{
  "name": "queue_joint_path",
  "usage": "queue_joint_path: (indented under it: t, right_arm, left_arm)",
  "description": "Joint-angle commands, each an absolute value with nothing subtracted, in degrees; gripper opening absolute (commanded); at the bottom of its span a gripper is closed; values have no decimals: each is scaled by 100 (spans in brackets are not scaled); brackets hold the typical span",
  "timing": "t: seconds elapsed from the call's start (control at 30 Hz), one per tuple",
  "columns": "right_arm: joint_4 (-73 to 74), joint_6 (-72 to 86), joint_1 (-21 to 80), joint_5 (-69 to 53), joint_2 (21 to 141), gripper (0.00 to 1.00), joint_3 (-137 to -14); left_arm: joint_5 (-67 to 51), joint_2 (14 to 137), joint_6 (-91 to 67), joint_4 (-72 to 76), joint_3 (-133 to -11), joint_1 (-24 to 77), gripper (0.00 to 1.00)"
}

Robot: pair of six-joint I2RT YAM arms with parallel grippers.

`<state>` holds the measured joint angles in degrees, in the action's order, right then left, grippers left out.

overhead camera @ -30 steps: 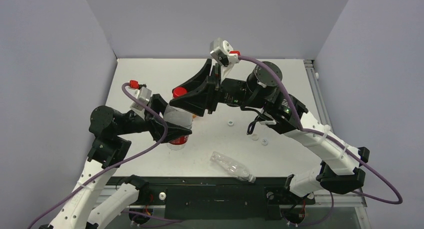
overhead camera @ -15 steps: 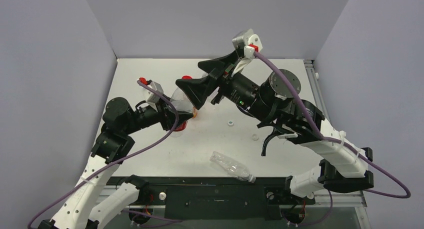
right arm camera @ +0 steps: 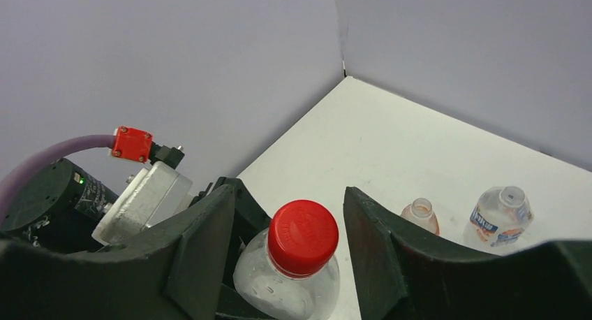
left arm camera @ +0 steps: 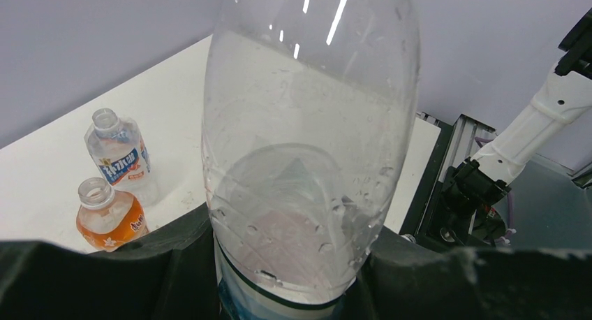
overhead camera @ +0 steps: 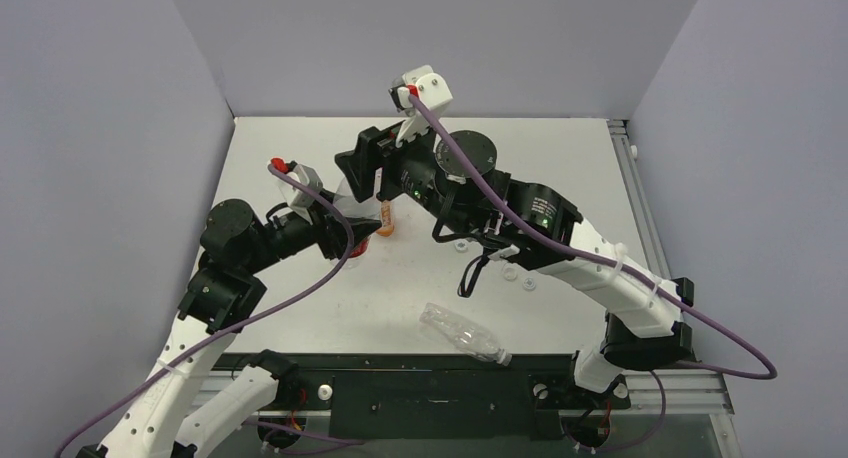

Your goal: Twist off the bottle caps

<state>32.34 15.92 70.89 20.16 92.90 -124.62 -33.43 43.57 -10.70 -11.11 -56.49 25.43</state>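
A bright red bottle cap [right arm camera: 303,236] sits on the neck of a clear bottle [left arm camera: 307,145] that stands upright. My left gripper [left arm camera: 290,271] is shut on the bottle's lower body, just above its label. My right gripper [right arm camera: 287,208] hangs over the top, its fingers [right arm camera: 209,243] on either side of the red cap with a gap on each side, so it is open. In the top view the right gripper [overhead camera: 362,173] hides the cap, and the left gripper [overhead camera: 345,240] sits below it. Whitish caps [overhead camera: 510,274] lie loose on the table under the right arm.
An uncapped orange bottle [right arm camera: 420,215] and an uncapped clear labelled bottle [right arm camera: 502,219] stand just behind the held one. Another clear bottle [overhead camera: 462,333] lies on its side near the front edge. Grey walls close in the white table [overhead camera: 280,148] on three sides.
My right gripper let go of the red cap, opened, turned its wrist back and now straddles the cap again. The left gripper carried the bottle slightly back and still holds it.
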Motion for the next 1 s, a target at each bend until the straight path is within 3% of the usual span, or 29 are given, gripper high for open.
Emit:
queue_joint_path:
  t: [0.0,0.17,0.4,0.5,0.57,0.7,0.77,0.9,0.97]
  right_arm:
    - [3111,1946,6914,1818,9124,50,-12442]
    - [2947,2127,6774,1629,9052,41,-12188]
    - [3119,2219,6690,1582,9179,39,-12291]
    - [3013,2256,6689,1548,9111,29,-12208]
    - [3005,2254,6688,1539,9108,27,-12204]
    - [3247,2251,6687,1662,9225,46,-12399]
    - [3263,2276,6688,1736,9208,47,-12357]
    - [3097,2311,6669,1810,9093,36,-12195]
    - [2992,2320,6663,1787,9028,25,-12113]
  left_arm:
    - [-3242,4289,-1038,-923,-5652,2566,19]
    - [-3255,4275,-1050,-905,-5634,2566,18]
    - [-3322,4280,-1110,-863,-5642,2566,18]
    - [-3331,4270,-1109,-870,-5636,2566,18]
    - [-3323,4269,-1108,-855,-5634,2566,18]
    - [-3315,4283,-1107,-834,-5642,2566,17]
    - [-3316,4284,-1107,-832,-5643,2566,17]
    - [-3310,4273,-1125,-824,-5634,2566,17]
    - [-3312,4261,-1118,-826,-5642,2566,17]
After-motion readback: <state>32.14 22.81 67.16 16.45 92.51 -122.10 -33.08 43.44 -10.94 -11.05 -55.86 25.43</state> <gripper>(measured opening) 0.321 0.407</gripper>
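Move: The red cap sits on top of the bottle already clamped in the left gripper. It is about 2 cm ahead of the open right gripper, level with it sideways and 1 cm lower. From the left gripper it lies some 13 cm up, 3 cm to the right and 1 cm ahead. Far below the right gripper, by roughly 40 cm, stand the orange bottle about 18 cm ahead and, 10 cm beyond that and 7 cm to its right, the blue-label bottle. Ease the right gripper about 1.5 cm forward and just over 1 cm down onto the red cap, tipping it down some 5 degrees. Narrow the fingers as you go in, close them on the cap, slacken briefly, then close again so both pads pinch its sides. Keep the left gripper still, holding the bottle. ##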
